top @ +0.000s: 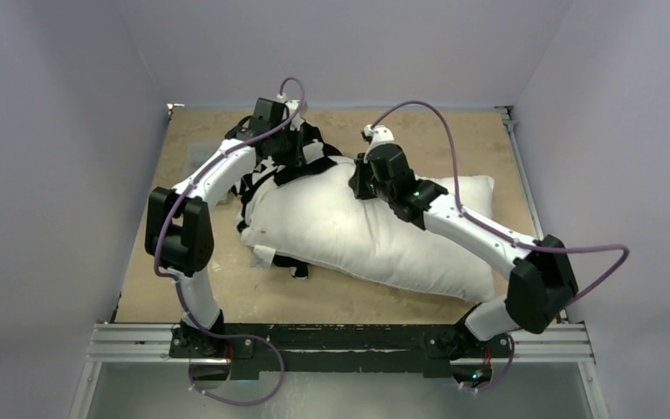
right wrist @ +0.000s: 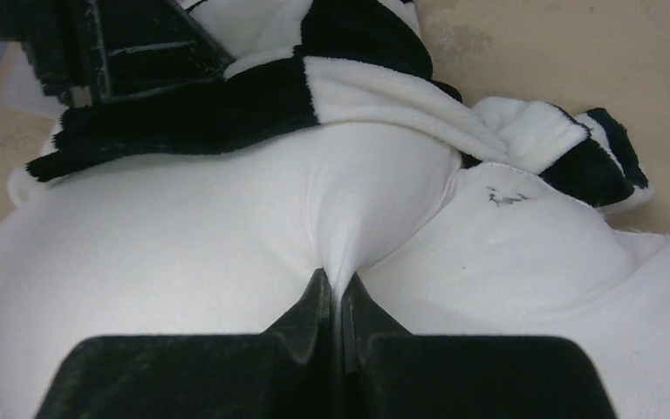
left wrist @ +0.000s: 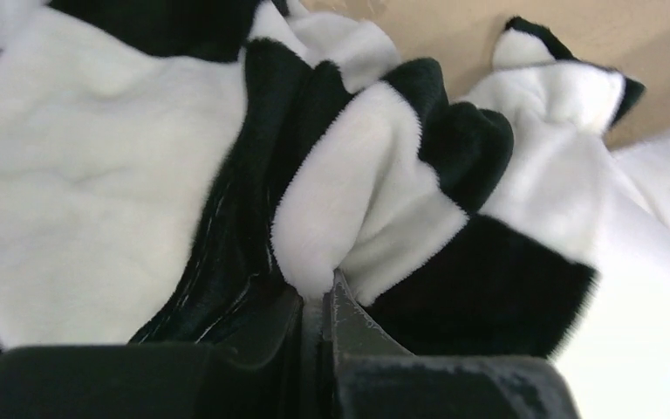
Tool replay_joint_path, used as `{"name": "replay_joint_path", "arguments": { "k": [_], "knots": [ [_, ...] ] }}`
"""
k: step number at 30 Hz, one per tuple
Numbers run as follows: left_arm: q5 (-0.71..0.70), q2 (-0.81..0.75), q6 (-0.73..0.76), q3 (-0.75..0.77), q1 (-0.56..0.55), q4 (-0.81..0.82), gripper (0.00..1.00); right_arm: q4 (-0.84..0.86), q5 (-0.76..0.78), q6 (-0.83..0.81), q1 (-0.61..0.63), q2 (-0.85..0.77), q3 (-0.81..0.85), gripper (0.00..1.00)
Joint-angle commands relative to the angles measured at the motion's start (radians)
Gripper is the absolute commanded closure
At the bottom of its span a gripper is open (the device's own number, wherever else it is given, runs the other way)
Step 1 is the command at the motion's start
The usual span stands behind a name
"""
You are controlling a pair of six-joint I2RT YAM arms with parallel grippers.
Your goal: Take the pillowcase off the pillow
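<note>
The plump white pillow (top: 375, 231) lies across the middle of the table, bare over most of its length. The black-and-white checkered pillowcase (top: 292, 161) is bunched around its far left end, with a scrap showing under the near edge. My left gripper (top: 295, 155) is shut on a white fold of the pillowcase (left wrist: 331, 218), its fingertips (left wrist: 342, 301) pinched tight on the plush. My right gripper (top: 362, 179) is shut on a pinch of the pillow (right wrist: 227, 236) cloth, just short of the bunched pillowcase (right wrist: 349, 78).
A tan board (top: 480, 144) covers the table between lilac walls. A metal rail (top: 340, 342) carrying both arm bases runs along the near edge. Purple cables loop above each arm.
</note>
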Motion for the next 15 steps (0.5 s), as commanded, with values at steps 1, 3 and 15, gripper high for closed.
{"name": "replay_joint_path", "arguments": {
  "k": [1,3,15],
  "knots": [
    [-0.148,-0.065,-0.053,0.051,0.067,0.031,1.00,-0.063,-0.012,0.020,0.013,-0.177,-0.014,1.00],
    [-0.182,-0.084,-0.082,0.064,0.109,0.058,1.00,-0.061,-0.043,0.019,0.013,-0.244,-0.015,1.00],
    [-0.263,-0.101,-0.088,0.188,0.196,0.045,1.00,-0.035,0.010,0.049,0.011,-0.539,0.026,1.00]
  ]
}}
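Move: My left hand already grips the bunched pillowcase, whose middle is roughly 3 cm to its left, 3 cm back and 7 cm below; the pillow's middle lies some 17 cm to its right and 15 cm back, and the parts box about 22 cm to its left, 2 cm back. My right hand already pinches the pillow, whose middle is about 3 cm to its right, 9 cm back and 8 cm below; from it the pillowcase is some 16 cm left and 5 cm farther out. I pull my two hands apart. With the pillow cloth still pinched, my right hand hoists about 13 cm while drawing back 8 cm and somewhat to the right, wrist tipping upward; my left hand keeps its grip and drags the pillowcase left some 13 cm, also forward and up, away from the pillow, swinging about 25 degrees counter-clockwise. ##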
